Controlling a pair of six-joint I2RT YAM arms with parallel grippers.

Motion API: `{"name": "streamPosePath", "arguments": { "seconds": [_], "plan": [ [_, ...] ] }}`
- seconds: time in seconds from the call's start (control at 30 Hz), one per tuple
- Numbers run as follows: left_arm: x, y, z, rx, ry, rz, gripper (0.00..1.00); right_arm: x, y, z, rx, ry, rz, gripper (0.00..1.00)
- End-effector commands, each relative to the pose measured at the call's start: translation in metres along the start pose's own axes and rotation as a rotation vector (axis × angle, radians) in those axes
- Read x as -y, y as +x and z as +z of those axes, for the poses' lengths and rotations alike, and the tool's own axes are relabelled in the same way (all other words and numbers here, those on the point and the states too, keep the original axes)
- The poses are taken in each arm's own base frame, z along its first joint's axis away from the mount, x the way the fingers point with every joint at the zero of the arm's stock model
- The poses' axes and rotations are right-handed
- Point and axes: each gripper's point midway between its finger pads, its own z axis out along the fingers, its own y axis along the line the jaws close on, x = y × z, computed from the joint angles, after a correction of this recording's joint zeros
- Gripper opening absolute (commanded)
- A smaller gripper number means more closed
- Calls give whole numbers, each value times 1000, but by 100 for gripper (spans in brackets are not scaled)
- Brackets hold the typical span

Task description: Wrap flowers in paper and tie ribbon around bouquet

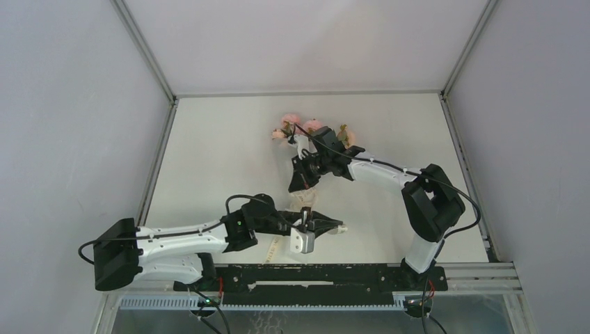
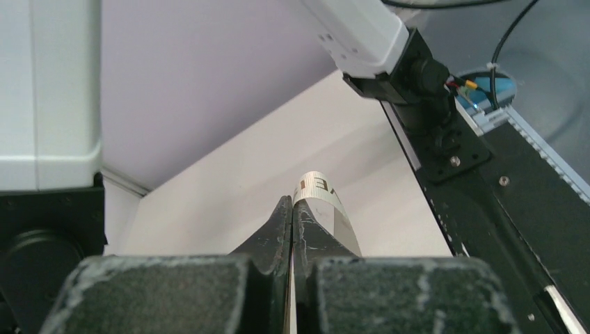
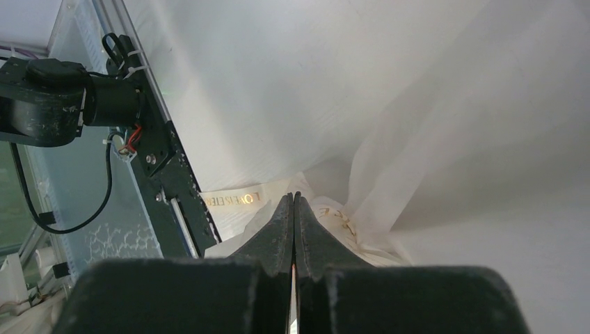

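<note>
The flowers [image 1: 300,125], pink roses with green leaves, lie at the back middle of the table as a bouquet, their stems in the white paper [image 3: 431,132]. My right gripper [image 1: 305,182] [image 3: 293,196] hovers over the bouquet's lower end. Its jaws are shut, with a thin pale strip between them. The cream ribbon [image 3: 233,200], printed with gold letters, lies just past its tips. My left gripper [image 1: 335,226] [image 2: 292,202] is near the front, shut on the ribbon [image 2: 321,193], which curls out over its right finger. More ribbon [image 1: 275,245] runs under the left arm.
A black mounting rail [image 1: 313,275] runs along the table's front edge. Grey enclosure walls stand on the left, back and right. The right arm's base [image 2: 417,76] is close ahead of the left gripper. The left arm's base [image 3: 49,104] shows at the right wrist view's left.
</note>
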Motion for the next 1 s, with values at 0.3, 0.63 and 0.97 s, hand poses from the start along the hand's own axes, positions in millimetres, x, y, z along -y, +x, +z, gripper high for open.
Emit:
{"name": "streamPosePath", "arguments": {
  "seconds": [0.3, 0.63, 0.97],
  "plan": [
    [-27, -91, 16, 265, -53, 81, 0, -11, -17, -12, 36, -2, -87, 0],
    [-17, -67, 22, 167, -53, 19, 26, -7, -13, -10, 23, 1, -102, 0],
    [2, 13, -19, -188, 37, 132, 91, -6, -12, -14, 18, 22, -108, 0]
  ]
}}
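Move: The left hand already pinches the free ribbon end high up. The ribbon's knot on the wrapped bouquet lies about 13 cm ahead of it, 7 cm to its left and 17 cm lower. The loose ribbon tail is some 16 cm left, 2 cm back and 22 cm down. From the right hand, with its fingers shut above the bouquet, the knot is roughly 3 cm back, 1 cm right and 5 cm below. The left fingers let go of the ribbon end, opening wide after the hand has risen about 5 cm and drawn back some 4 cm, with a slight shift to the right. Still opening, the hand then comes forward again and sinks about 6 cm, one finger staying beside the curled end. The right hand all but stays in place above the bouquet, fingers shut. ##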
